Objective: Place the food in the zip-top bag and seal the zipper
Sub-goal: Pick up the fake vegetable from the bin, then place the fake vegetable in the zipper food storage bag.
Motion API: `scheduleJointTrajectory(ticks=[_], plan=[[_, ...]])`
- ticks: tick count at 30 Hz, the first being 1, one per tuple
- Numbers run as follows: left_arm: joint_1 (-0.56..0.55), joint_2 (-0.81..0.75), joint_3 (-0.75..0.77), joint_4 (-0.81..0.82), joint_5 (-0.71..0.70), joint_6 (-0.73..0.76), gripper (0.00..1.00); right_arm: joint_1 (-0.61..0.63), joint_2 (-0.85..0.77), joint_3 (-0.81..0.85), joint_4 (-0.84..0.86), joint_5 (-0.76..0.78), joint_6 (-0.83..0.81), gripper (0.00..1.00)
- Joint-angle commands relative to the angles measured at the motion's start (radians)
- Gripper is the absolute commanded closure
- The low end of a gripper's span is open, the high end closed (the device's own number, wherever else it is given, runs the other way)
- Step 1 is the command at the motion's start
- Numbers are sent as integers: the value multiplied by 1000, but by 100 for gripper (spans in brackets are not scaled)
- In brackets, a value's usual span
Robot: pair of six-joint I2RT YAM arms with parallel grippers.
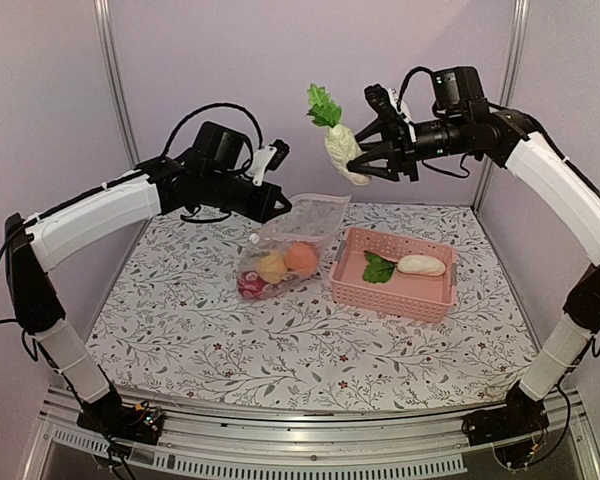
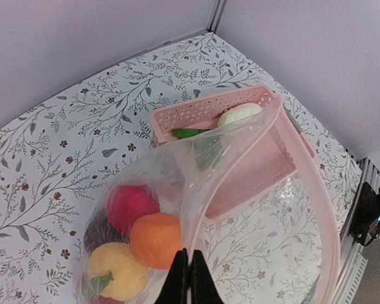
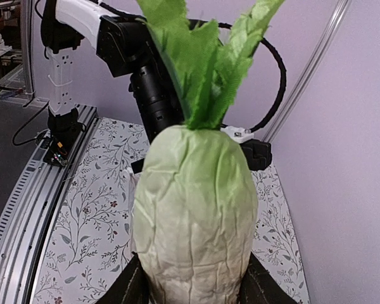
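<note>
The clear zip-top bag (image 1: 298, 228) lies on the table with its mouth lifted. My left gripper (image 1: 277, 205) is shut on the bag's mouth edge (image 2: 191, 209), its black fingertips (image 2: 179, 282) pressed together on the film. The pinkish zipper (image 2: 331, 234) curves round the open mouth. Inside the bag lie a red ball (image 2: 130, 205), an orange piece (image 2: 154, 239), a yellow piece (image 2: 116, 271) and a dark maroon one (image 2: 94, 232). My right gripper (image 1: 365, 160) is high above the table, shut on a pale green-white cabbage toy (image 3: 193, 209) with green leaves (image 3: 202, 57).
A pink perforated basket (image 1: 390, 292) stands right of the bag and holds a white oblong (image 1: 421, 265) and a green leafy piece (image 1: 378, 267). The flowered tablecloth (image 1: 280, 350) covers the table. Walls and frame posts (image 1: 118, 90) close in the back and sides.
</note>
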Motion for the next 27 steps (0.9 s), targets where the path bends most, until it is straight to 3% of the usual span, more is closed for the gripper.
scheduleJointTrajectory(ticks=[1,7,14,27], plan=[[4,-26,36,-15,54,-14,100,46,77,102,14,-77,-21,100],[11,-49,33,-13,107,-35,100,77,153,145,33,-160,-51,100],[19,-76,-1,-3,132,-26,100,84,188,81,63,-216,-85,100],[37,-82,-11,-11,142,-8,100,124,213,-28,-7,-53,-242,97]])
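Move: The right hand holds the leafy fake vegetable high up; from it the bag's open mouth lies about 8 cm to the left, roughly level in reach and some 16 cm lower. The food already in the bag is about 13 cm left, 6 cm farther out and 31 cm below; the pink bin is about 12 cm right, 6 cm farther out and 30 cm below. From the left hand, pinching the rim, the mouth's middle is about 6 cm right and 3 cm down, neither ahead nor back. Keep the right fingers shut on the fake vegetable and carry it left about 7 cm, rising a little at first, then sinking to finish some 8 cm lower, over the bag's mouth beside the left gripper, while turning the hand about 15 degrees counter-clockwise. Meanwhile lift the bag's pinched rim with the left gripper about 3 cm, easing slightly back. ##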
